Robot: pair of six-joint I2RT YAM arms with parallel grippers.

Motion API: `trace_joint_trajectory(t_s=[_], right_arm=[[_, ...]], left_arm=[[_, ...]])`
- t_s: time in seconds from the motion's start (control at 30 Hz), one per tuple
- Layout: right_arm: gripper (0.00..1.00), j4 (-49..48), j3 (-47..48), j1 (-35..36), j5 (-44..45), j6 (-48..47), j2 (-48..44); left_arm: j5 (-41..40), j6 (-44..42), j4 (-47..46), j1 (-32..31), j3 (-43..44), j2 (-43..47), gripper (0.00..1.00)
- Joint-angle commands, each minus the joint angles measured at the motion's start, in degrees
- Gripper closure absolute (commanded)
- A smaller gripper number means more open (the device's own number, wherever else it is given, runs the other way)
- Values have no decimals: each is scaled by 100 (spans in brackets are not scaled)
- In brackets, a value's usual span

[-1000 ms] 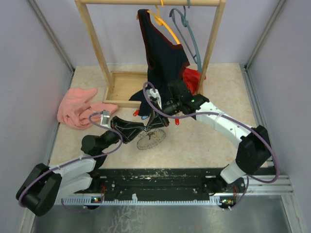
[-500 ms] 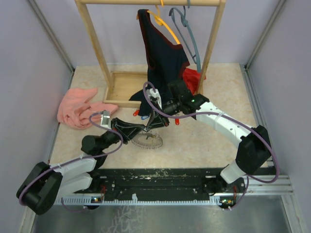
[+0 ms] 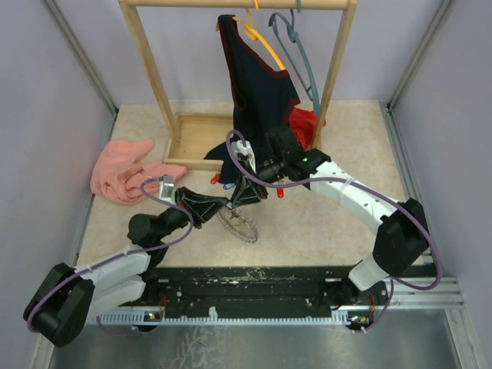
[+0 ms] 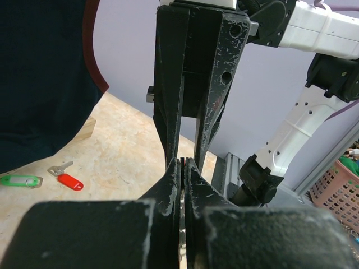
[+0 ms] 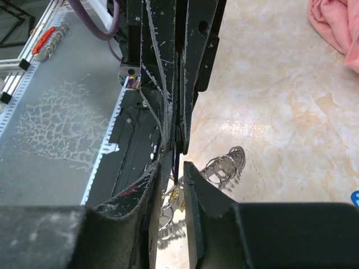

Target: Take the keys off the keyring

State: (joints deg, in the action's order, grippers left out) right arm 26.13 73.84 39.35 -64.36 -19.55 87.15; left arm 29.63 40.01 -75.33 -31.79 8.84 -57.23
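The keyring (image 3: 238,222), a dark ring edged with small metal loops (image 5: 225,164), hangs tilted well above the table between both arms. My left gripper (image 3: 229,203) is shut on its thin dark edge, which shows between the fingertips in the left wrist view (image 4: 184,163). From the far side, my right gripper (image 3: 243,195) stands slightly open (image 5: 174,167) around the same edge, with gaps on both sides. Loose keys lie on the table: a green-tagged one (image 4: 20,180), a red-tagged one (image 4: 70,181), a blue one (image 3: 225,185) and another red one (image 3: 279,194).
A wooden clothes rack (image 3: 150,73) stands behind, with a dark garment (image 3: 257,84) and coloured hangers (image 3: 296,54) on it. A pink cloth (image 3: 123,169) lies at the left and a red cloth (image 3: 304,121) by the rack's right post. Metal rails (image 3: 254,284) run along the near edge.
My left gripper has shut on the keyring's edge. The ring has swung from lying nearly flat to hanging tilted. My right gripper's jaws have just parted.
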Motion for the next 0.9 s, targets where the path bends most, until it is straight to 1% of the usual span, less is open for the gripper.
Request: trace_joint_trajectory(t_s=[0.0, 0.07, 0.2, 0.3, 0.37, 0.43, 0.53, 0.7, 0.87], right_arm=[[75, -160, 70, 16, -58, -178, -224], [72, -148, 54, 11, -32, -201, -223], [60, -138, 36, 18, -23, -260, -216], [53, -154, -3, 32, 59, -319, -216], [50, -194, -40, 54, 139, -337, -217], [50, -200, -61, 91, 189, -367, -216], [50, -204, -87, 177, 311, -436, -208], [52, -220, -90, 277, 352, -471, -199], [56, -283, -97, 280, 143, -393, -223]], left_arm=[[-67, -102, 11, -25, 120, 173, 100], [-71, -127, 62, -25, 113, 224, 100], [-48, -227, 271, -20, 160, 347, 100], [20, -421, 741, -20, 301, 507, 100], [80, -651, 1265, -27, 464, 657, 100], [99, -923, 1914, -20, 665, 817, 100], [109, -1249, 2600, -20, 898, 1051, 100], [140, -1635, 3418, -23, 1230, 1204, 100], [210, -1781, 3918, -22, 1490, 1181, 100]])
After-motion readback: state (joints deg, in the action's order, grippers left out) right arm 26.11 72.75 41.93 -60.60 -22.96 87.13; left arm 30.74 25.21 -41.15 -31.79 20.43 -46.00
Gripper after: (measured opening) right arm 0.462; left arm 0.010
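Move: The keyring hangs from the left fingers, its middle about 7 cm below them, 2 cm back and 2 cm to the right. The right hand, its fingertips around the left's, has that middle about 7 cm below, 2 cm back and 1 cm to its right. On the table some 20 cm below the left hand lie a red tag, 16 cm ahead and 5 cm left, and a blue tag, 14 cm straight ahead. Down by about 1.5 cm, with a slight late drift back and left, the right hand spreads its slightly open fingers to half-wide around the left fingertips and moves towards the coils. The left hand keeps its pinch on the keyring, first nearly still, then rises about 1.5 cm and goes forward as much, rolling its left side up some 15 degrees. ##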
